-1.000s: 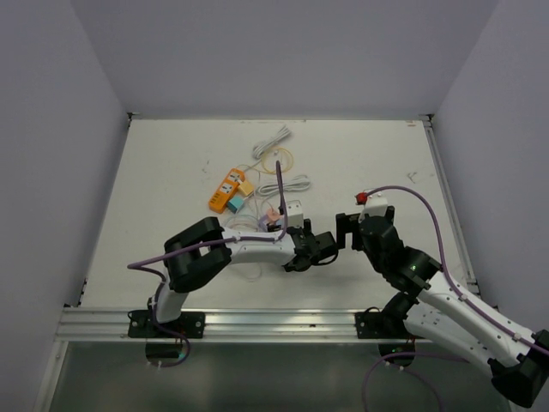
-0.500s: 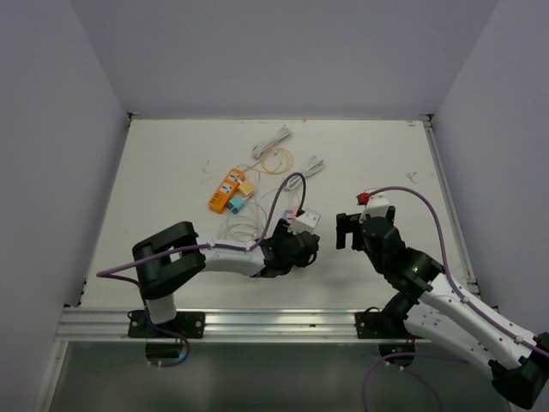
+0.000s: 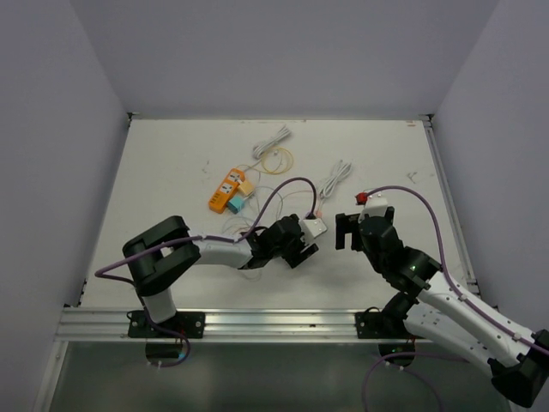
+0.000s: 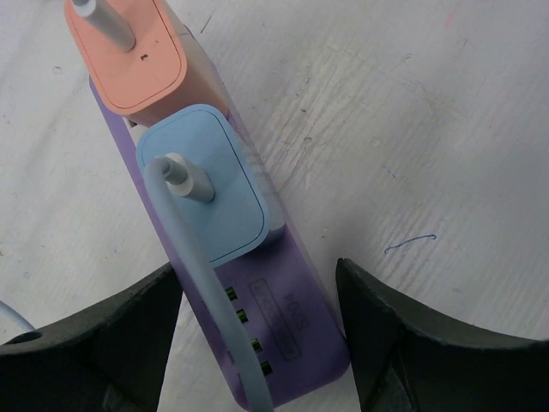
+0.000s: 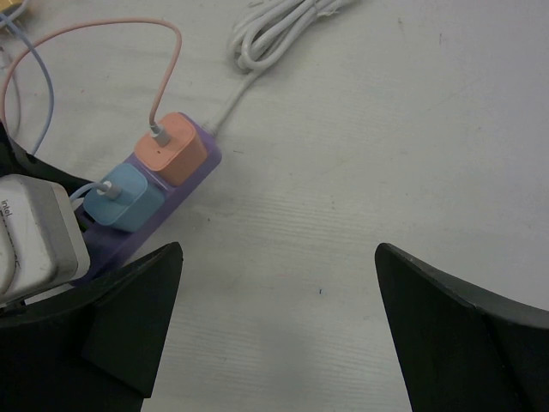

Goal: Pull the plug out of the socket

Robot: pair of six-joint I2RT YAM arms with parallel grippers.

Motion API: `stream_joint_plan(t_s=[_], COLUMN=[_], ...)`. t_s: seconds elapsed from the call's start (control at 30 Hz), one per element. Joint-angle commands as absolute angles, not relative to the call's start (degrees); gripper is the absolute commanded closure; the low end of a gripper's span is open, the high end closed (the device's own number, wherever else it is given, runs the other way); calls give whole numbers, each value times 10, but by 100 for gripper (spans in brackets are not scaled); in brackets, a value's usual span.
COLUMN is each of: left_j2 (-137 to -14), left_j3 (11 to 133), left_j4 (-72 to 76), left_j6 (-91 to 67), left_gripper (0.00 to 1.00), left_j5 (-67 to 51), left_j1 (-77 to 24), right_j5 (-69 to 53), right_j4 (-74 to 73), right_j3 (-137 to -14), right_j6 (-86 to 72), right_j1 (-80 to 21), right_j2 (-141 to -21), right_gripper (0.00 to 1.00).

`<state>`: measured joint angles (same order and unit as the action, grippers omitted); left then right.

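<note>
A purple socket strip (image 4: 283,318) lies on the white table with an orange plug (image 4: 129,56) and a light-blue plug (image 4: 206,184) pushed into it, each with a thin cable. My left gripper (image 4: 257,287) is shut on the strip's near end, one finger against each long side. The right wrist view shows the strip (image 5: 184,184), orange plug (image 5: 170,148) and blue plug (image 5: 124,197) at the left. My right gripper (image 5: 276,257) hangs open over bare table just right of them. From above, the left gripper (image 3: 298,247) and right gripper (image 3: 345,230) are close together.
The strip's white cord bundle (image 3: 336,176) lies behind the grippers. An orange and teal cluster of small devices (image 3: 230,190) and a coiled white cable (image 3: 274,142) sit farther back left. Thin pink and blue cables (image 5: 103,34) loop left of the strip.
My left arm has swung and turned its wrist, taking the strip along. The white cord bundle has slid to the right. The right arm has stayed still.
</note>
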<state>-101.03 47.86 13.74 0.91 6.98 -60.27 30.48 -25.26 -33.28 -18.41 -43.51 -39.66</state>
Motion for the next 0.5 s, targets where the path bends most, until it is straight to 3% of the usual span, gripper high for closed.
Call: stream_joint_plan(t_s=[0.0, 0.17, 0.47], left_j2=[-988, -959, -910], left_j3=[484, 490, 562], left_j4=[168, 170, 91], left_j6=[62, 37, -33], left_gripper=[35, 1, 0], left_j5=[21, 38, 146], left_j1=[-601, -601, -600], right_j5=[314, 316, 316], right_j4=[-245, -256, -271], right_j3=[-347, -355, -360], right_j6=[-189, -183, -179], right_j1=[-438, -437, -437], right_j2=[-391, -385, -374], right_gripper=[1, 1, 1])
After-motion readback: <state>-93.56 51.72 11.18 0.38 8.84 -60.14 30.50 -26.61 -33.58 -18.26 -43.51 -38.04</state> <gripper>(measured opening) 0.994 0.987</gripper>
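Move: My left fingers still grip the USB end of the purple strip; its middle lies about 3 cm ahead and 2 cm to the right, at about finger height. The blue plug sits about 4 cm ahead and 2 cm right, the peach plug about 7 cm ahead and 4 cm right, both some 2 cm higher. The white cord bundle is about 20 cm ahead, 9 cm right. From my right hand the strip is about 3 cm ahead, 12 cm left and 13 cm below. I open my left fingers wide and let go of the purple strip's USB end, then lift that hand clear above the strip by about 7 cm, slowly at first and then quickly. Late in the rise it drifts slightly forward and right, and the fingers tip up by roughly 10 degrees. ##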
